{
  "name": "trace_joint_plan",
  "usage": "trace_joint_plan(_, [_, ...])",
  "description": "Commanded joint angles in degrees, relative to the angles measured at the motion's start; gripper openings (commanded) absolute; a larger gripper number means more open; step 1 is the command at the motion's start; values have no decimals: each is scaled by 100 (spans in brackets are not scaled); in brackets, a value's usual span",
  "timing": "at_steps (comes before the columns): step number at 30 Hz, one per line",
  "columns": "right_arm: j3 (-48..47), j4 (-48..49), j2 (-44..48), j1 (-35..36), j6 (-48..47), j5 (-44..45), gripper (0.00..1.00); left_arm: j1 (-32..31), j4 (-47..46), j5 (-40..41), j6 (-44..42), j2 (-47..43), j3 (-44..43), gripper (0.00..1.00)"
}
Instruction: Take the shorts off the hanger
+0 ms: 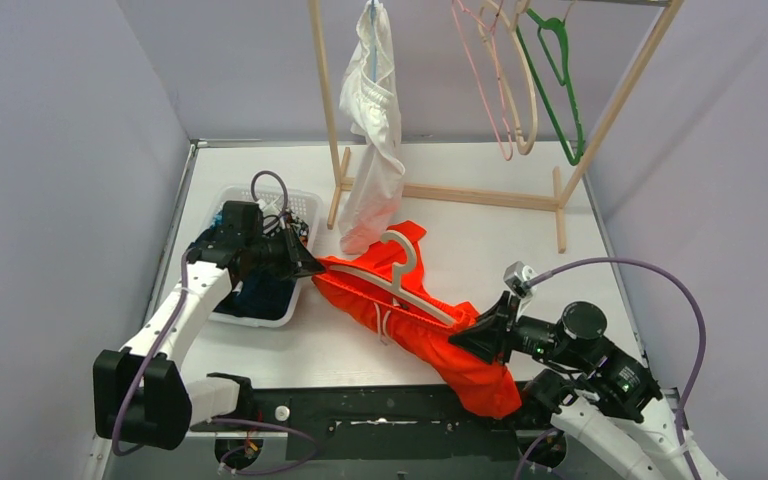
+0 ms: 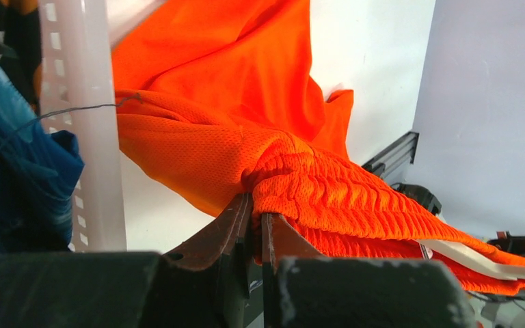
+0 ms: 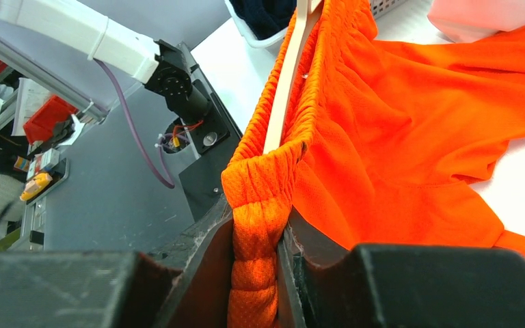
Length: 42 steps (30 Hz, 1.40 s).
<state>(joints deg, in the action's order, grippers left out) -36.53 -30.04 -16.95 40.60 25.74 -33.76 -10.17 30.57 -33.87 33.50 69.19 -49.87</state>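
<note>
The bright orange shorts [image 1: 465, 372] lie stretched across the table, with a cream hanger [image 1: 415, 295] still threaded through the waistband. My left gripper [image 1: 313, 265] is shut on the waistband's left end beside the basket; in its wrist view [image 2: 256, 205] the bunched orange elastic [image 2: 328, 184] sits between the jaws. My right gripper [image 1: 472, 335] is shut on the waistband's right end [image 3: 260, 219], and the hanger's bar [image 3: 284, 89] runs away from it along the shorts [image 3: 396, 123]. White shorts [image 1: 372, 110] hang from the rack.
A white basket [image 1: 305, 200] at the left holds dark navy shorts [image 1: 265, 295] and teal-blue ones [image 2: 14, 157]; its wall [image 2: 82, 102] stands close to my left fingers. A wooden rack [image 1: 440, 190] at the back carries empty pink [image 1: 488, 95], beige and green hangers [image 1: 560, 80].
</note>
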Motion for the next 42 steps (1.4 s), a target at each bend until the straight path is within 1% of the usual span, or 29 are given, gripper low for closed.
trace_joint_plan(1, [-157,2191,545,57,67,-464,0,287,-76,-9,-594,491,-136,0])
trace_joint_plan(2, [-120,2261,572,55,55,-484,0,288,-3,-156,-610,634,-156,0])
trace_joint_plan(4, [-171,2007,510,60,-52,-248,0,296,25,-206,-641,786,-227,0])
trace_joint_plan(6, [-253,1688,315,52,-155,-61,0,298,36,-198,-634,815,-354,0])
trace_joint_plan(9, [-335,1419,-63,57,-164,194,0,288,74,-459,-561,806,-557,0])
trace_joint_plan(11, [-470,906,-466,53,-150,753,0,187,71,-394,-540,625,-655,0])
trace_joint_plan(13, [-619,362,-1047,54,-173,1188,0,12,29,-94,-493,355,-689,0])
trace_joint_plan(15, [-671,180,-1622,53,-215,1222,0,-195,-141,85,-388,116,-598,0])
trace_joint_plan(17, [-592,285,-2070,49,-239,1084,0,-373,-336,185,-223,7,-430,0])
trace_joint_plan(20, [-493,302,-2634,44,-291,1102,9,-742,-407,493,-108,26,-260,0])
trace_joint_plan(23, [-418,266,-3065,45,-301,1039,21,-1036,-685,678,74,11,36,0])
trace_joint_plan(25, [-262,413,-3184,47,-258,944,31,-1096,-938,680,245,-24,284,0])
trace_joint_plan(27, [-130,517,-3196,42,-197,927,38,-1129,-1081,680,349,-52,467,0])
trace_joint_plan(30, [-136,373,-3137,29,-93,1308,61,-1160,-1138,859,386,-93,573,0])
trace_joint_plan(31, [-161,334,-3088,25,-72,1439,68,-1162,-1138,876,374,-104,583,0])
trace_joint_plan(32, [-189,329,-3024,22,-69,1531,72,-1162,-1115,901,355,-109,579,0])
trace_joint_plan(35, [-220,546,-2908,4,-75,1675,78,-1162,-1071,928,316,-105,577,0])
trace_joint_plan(39, [-63,1217,-3146,-8,264,1996,80,-1171,-1092,926,345,-107,605,0])
trace_joint_plan(40, [8,1555,-3266,-8,484,2162,80,-1171,-1087,930,349,-114,612,0])
trace_joint_plan(42, [169,2177,-3544,-4,832,2300,76,-1175,-1084,950,357,-131,630,0])
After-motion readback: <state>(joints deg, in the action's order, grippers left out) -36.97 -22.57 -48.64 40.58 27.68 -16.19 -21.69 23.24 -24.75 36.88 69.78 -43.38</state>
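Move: I pinch the waistband of the orange shorts with both hands. The wooden hanger inside it has its middle about 9 cm ahead of my right hand, 10 cm to its left and 5 cm lower. From my left hand the hanger is some 12 cm to the right, 7 cm back and slightly higher. Also from my left hand, the basket is about 14 cm left, 5 cm ahead and 10 cm lower, and the hanging white shorts are roughly 18 cm ahead and 8 cm right. I ease the stretched waistband inward: my right hand swings forward and down about 11 cm, fingers tipping down some 20 degrees, and opens wide to let go of its end. It then slides a little farther forward, turning clockwise towards the hanger. My left hand keeps its pinch, bobbing before it sinks about 4 cm and shifts slightly right and back. ##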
